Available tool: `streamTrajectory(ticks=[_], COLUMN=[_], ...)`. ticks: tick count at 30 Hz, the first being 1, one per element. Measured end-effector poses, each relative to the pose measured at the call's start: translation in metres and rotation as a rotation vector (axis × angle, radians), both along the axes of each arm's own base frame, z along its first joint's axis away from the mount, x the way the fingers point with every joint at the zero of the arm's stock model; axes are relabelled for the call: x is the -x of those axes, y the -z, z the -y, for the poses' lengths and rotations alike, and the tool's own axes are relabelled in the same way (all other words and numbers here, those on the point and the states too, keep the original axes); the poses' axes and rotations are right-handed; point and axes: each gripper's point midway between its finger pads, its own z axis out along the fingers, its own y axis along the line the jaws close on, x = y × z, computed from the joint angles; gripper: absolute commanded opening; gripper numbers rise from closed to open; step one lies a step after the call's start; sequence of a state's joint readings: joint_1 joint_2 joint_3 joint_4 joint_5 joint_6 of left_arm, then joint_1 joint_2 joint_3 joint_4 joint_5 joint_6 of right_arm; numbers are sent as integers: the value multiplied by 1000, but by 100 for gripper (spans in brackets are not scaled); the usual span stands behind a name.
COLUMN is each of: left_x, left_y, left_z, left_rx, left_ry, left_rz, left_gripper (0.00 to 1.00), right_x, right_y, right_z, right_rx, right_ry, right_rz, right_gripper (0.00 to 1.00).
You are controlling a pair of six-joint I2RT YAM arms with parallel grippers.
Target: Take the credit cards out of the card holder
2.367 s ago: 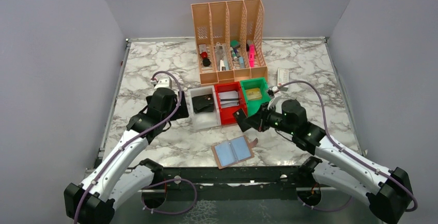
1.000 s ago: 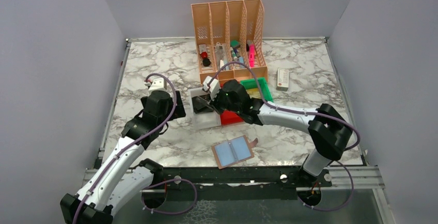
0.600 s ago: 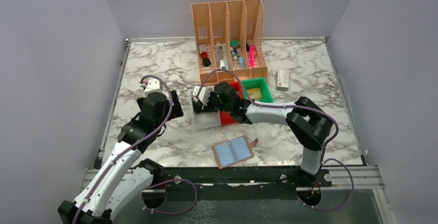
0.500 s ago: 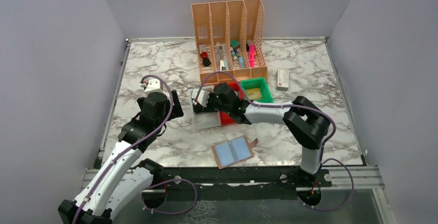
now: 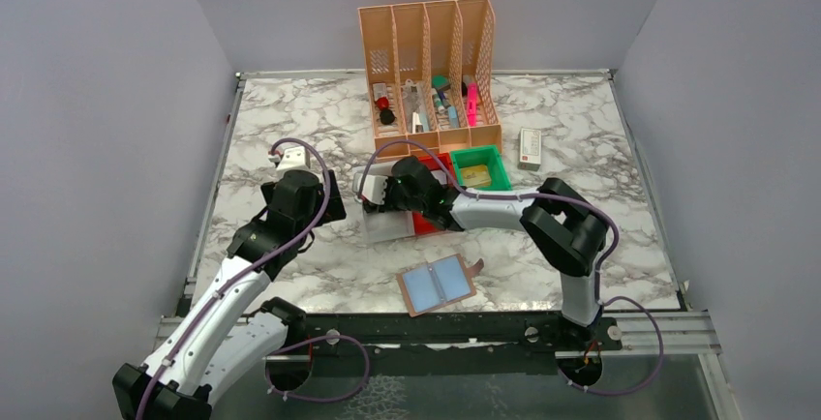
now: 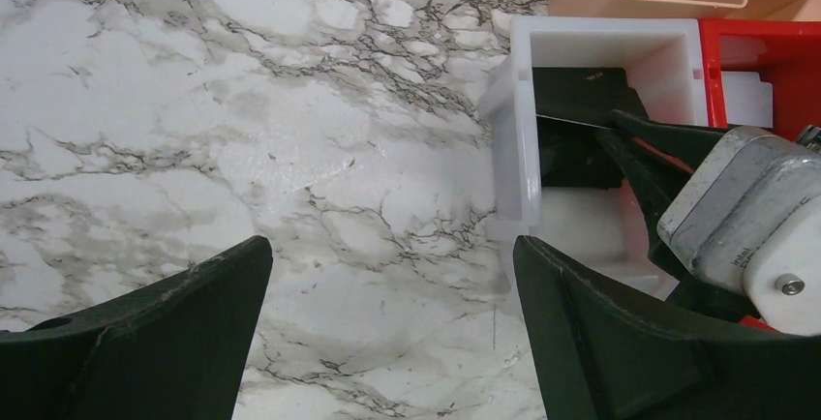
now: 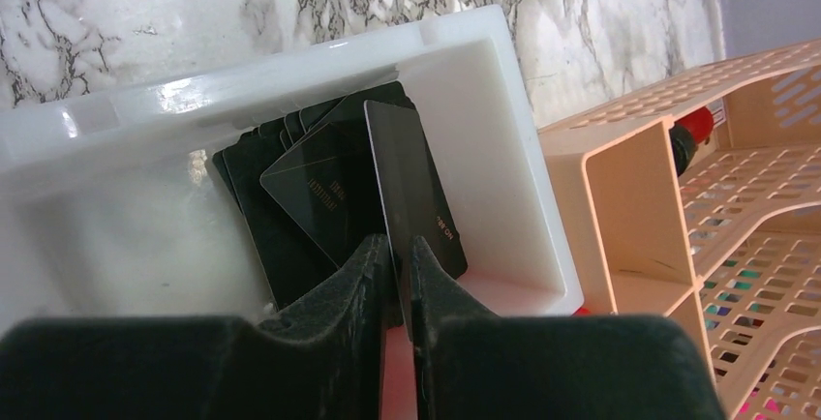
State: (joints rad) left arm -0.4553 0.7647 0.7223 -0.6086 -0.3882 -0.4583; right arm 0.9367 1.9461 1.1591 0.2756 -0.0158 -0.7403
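Note:
The tan card holder [image 5: 438, 285] lies open near the table's front edge, with bluish sleeves inside. My right gripper [image 5: 376, 191] reaches into the white bin [image 5: 382, 228]. In the right wrist view a dark card [image 7: 411, 183] stands edge-on between the fingertips of that gripper [image 7: 399, 251]. The jaws are slightly parted, with a thin gap on the card's left side. The card's far end rests on a pile of dark cards [image 7: 290, 217] in the white bin [image 7: 503, 101]. My left gripper [image 6: 392, 246] hovers wide open and empty over bare marble left of the bin [image 6: 518, 149].
A red bin [image 5: 426, 219] and a green bin [image 5: 481, 166] adjoin the white one. Behind them stands an orange file organizer [image 5: 431, 62] holding pens and small items. A small white box [image 5: 530, 147] lies at the right.
My right arm swung left from the red and green bins into the white bin, carrying the dark card, and its jaws eased apart. The left arm shifted only slightly.

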Motion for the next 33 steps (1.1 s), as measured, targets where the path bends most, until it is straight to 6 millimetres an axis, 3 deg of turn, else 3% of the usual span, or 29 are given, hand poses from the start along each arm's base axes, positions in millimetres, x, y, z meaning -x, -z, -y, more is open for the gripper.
streamTrajectory(ticks=[9,14,17,22,23,25,26,29,33], left_x=[-1,-1,-1,-1,-1,-1,-1,-1,-1], left_y=[6,6,6,6,6,6,6,6,7], left_z=[1,1,1,1,1,1,1,1,1], left_rx=[-14,-15,-17,-17,-17,-17,-17,-17,-15], left_ry=[3,4,5,5,5,5,6,6,9], left_rz=[-22,-24,-25,-26,-26,-26,-26,-26,-26], left_gripper=[99,99,99,99,99,99,99,99,99], right_x=[2,5,9,33,41,61,72,104,154], right_y=[2,-14,-40,-118,-132,-151,-155,-131,-43], right_z=[7,13,16,31,36,47,51,64,94], right_rx=[-2,-41,-120,-388,-447,-552,-591,-626,-509], right_ry=[63,107,153,247,262,280,282,307,450], right_rz=[-66,-88,-120,-234,-270,-370,-426,-593,-837], right_gripper=[25,25,25,26,29,45,46,45,47])
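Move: The right hand is inside the white bin with a dark card still between its barely parted fingers, the card stack about 3 cm to its left, 1 cm ahead and 4 cm below. The card holder it heads for next lies open some 19 cm back, 10 cm right and 5 cm lower. The red bin stands about 8 cm right, 1 cm ahead and 3 cm below. From the left hand, the card holder is about 10 cm back, 24 cm right and 14 cm below. Upward first, after easing its fingers wider to let go of the card: the right hand climbs some 15 cm clear of the white bin, then swings back and to the right and drops again towards the card holder, ending about 15 cm back and 9 cm right of its start. On the way it rolls about 60 degrees around its finger line, clockwise seen from behind the hand, and opens to nearly half. ##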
